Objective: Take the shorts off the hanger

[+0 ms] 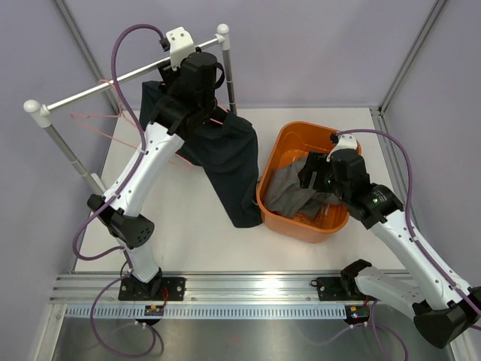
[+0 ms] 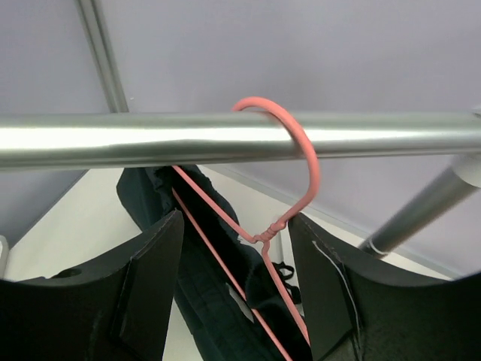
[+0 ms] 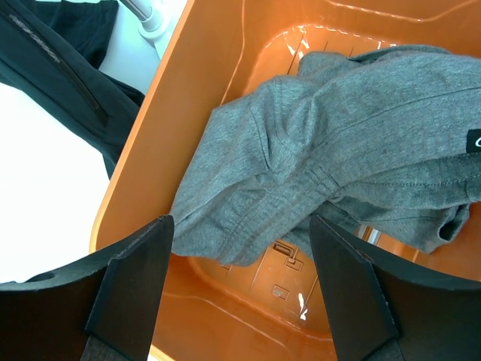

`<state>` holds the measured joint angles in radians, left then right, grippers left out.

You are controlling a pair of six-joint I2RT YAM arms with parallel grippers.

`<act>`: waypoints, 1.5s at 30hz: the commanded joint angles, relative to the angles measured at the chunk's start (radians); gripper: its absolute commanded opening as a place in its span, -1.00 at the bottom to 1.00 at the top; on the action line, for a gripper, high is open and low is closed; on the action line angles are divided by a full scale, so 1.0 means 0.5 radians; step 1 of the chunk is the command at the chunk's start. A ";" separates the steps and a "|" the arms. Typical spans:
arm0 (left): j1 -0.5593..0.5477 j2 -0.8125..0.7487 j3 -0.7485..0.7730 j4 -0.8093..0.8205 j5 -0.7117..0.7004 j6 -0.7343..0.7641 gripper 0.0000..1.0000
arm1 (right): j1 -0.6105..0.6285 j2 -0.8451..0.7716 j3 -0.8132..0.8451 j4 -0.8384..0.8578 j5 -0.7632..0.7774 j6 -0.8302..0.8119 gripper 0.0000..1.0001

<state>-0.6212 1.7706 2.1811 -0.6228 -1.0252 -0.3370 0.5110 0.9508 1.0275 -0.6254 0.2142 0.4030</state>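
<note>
The dark navy shorts (image 1: 229,162) hang from a pink wire hanger (image 2: 302,154) hooked over the metal rail (image 2: 150,139), and their lower end trails onto the table. My left gripper (image 2: 234,226) is up at the rail, open. The hanger's twisted neck stands between its fingers, close to the right one, with the navy cloth (image 2: 207,301) below. The grey shorts (image 1: 289,192) lie crumpled in the orange bin (image 1: 297,226). My right gripper (image 3: 240,226) hovers open over the grey shorts (image 3: 331,143), holding nothing.
The rail rests on two posts, one at the far left (image 1: 36,111) and one at the back (image 1: 223,34). A bare pink hanger (image 1: 98,124) hangs on the rail's left part. The navy shorts' hem lies against the bin's left wall. Purple walls enclose the table.
</note>
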 commanded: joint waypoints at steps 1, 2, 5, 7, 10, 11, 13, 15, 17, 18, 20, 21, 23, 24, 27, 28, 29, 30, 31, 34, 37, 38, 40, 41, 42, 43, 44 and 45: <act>0.082 0.079 0.065 0.000 0.022 -0.126 0.22 | -0.003 0.019 0.080 0.051 -0.045 -0.048 0.63; 0.098 0.094 0.068 0.000 0.035 -0.136 0.22 | -0.003 0.022 0.083 0.051 -0.045 -0.054 0.64; 0.132 0.149 0.089 0.021 0.096 -0.151 0.22 | -0.003 0.019 0.093 0.045 -0.042 -0.070 0.63; 0.153 0.186 0.123 0.003 0.136 -0.166 0.22 | -0.003 0.019 0.099 0.045 -0.023 -0.076 0.64; 0.159 0.248 0.175 -0.009 0.133 -0.160 0.22 | -0.003 0.022 0.093 0.048 -0.008 -0.088 0.64; 0.163 0.257 0.172 -0.006 0.133 -0.160 0.22 | 0.000 0.019 0.090 0.051 -0.005 -0.097 0.64; 0.175 0.266 0.169 -0.003 0.151 -0.160 0.22 | -0.003 0.022 0.080 0.057 -0.002 -0.097 0.65; 0.178 0.272 0.172 -0.003 0.167 -0.164 0.21 | 0.000 0.025 0.071 0.070 -0.008 -0.097 0.65; 0.181 0.275 0.172 -0.018 0.161 -0.160 0.15 | -0.003 0.031 0.065 0.076 -0.011 -0.097 0.65; 0.181 0.275 0.169 -0.022 0.158 -0.160 0.11 | -0.003 0.028 0.062 0.082 -0.008 -0.094 0.65; 0.181 0.269 0.157 -0.015 0.145 -0.157 -0.08 | 0.000 0.025 0.050 0.082 -0.008 -0.097 0.65; 0.184 0.266 0.157 -0.012 0.151 -0.154 -0.13 | -0.003 0.025 0.044 0.088 -0.008 -0.097 0.65; 0.184 0.266 0.157 -0.006 0.173 -0.139 -0.29 | -0.003 0.019 0.040 0.088 -0.008 -0.094 0.65; 0.184 0.266 0.157 -0.012 0.179 -0.136 -0.40 | 0.000 0.019 0.037 0.088 -0.005 -0.094 0.65; 0.184 0.257 0.154 -0.025 0.188 -0.136 -0.65 | 0.000 0.016 0.037 0.085 -0.005 -0.091 0.65; 0.184 0.248 0.145 -0.025 0.188 -0.133 -0.70 | 0.000 0.013 0.037 0.082 -0.005 -0.091 0.65; 0.184 0.223 0.114 -0.019 0.188 -0.130 -0.79 | -0.003 0.007 0.034 0.085 -0.005 -0.094 0.65; 0.184 0.208 0.093 -0.006 0.191 -0.124 -0.84 | -0.003 0.007 0.028 0.088 -0.005 -0.091 0.65; 0.184 0.190 0.077 0.009 0.200 -0.114 -0.89 | -0.003 0.010 0.031 0.085 -0.005 -0.088 0.65; 0.184 0.128 0.062 0.018 0.222 -0.084 -1.00 | -0.003 0.019 0.025 0.085 0.001 -0.088 0.65; 0.184 0.045 0.059 0.052 0.262 -0.017 -1.00 | 0.000 0.022 0.019 0.088 -0.005 -0.079 0.65; 0.181 0.021 0.053 0.067 0.274 0.011 -1.00 | -0.003 0.022 0.019 0.091 -0.005 -0.079 0.65; 0.181 -0.050 0.056 0.104 0.341 0.085 -1.00 | -0.003 0.022 0.019 0.094 -0.008 -0.079 0.65; 0.181 -0.071 0.068 0.113 0.375 0.109 -1.00 | -0.003 0.019 0.022 0.097 -0.008 -0.079 0.65; 0.181 -0.090 0.095 0.065 0.424 0.122 -1.00 | -0.003 0.016 0.022 0.097 -0.005 -0.079 0.65; 0.178 -0.096 0.156 0.040 0.458 0.158 -1.00 | 0.000 0.016 0.022 0.097 -0.002 -0.079 0.65; 0.178 -0.102 0.193 0.003 0.479 0.171 -1.00 | -0.003 0.013 0.025 0.091 -0.002 -0.079 0.65; 0.178 -0.108 0.221 -0.055 0.534 0.198 -1.00 | -0.003 0.013 0.028 0.094 -0.002 -0.079 0.65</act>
<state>-0.5354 1.8004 2.2086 -0.6682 -0.8280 -0.2943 0.5110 0.9642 1.0283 -0.6106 0.2150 0.3698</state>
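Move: The dark shorts' hanger is hooked over the rack bar; its neck lies about 5 cm ahead of my open left hand and 6 cm below, neither left nor right. The bar under that hook is some 6 cm ahead and 2 cm lower, its right end about 10 cm ahead and 9 cm right. An empty hanger hangs about 11 cm left, level in reach, 10 cm below. From my right hand the neck is roughly 20 cm ahead, 28 cm left, 14 cm above. I sink my left hand about 6 cm while reaching some 5 cm forward, until the open fingers straddle the neck of the dark shorts' hanger just below its hook. I hold there and close them on it, then lift about 4 cm and draw back towards me, so the hook rises against the bar, the wrist turning slightly clockwise. ##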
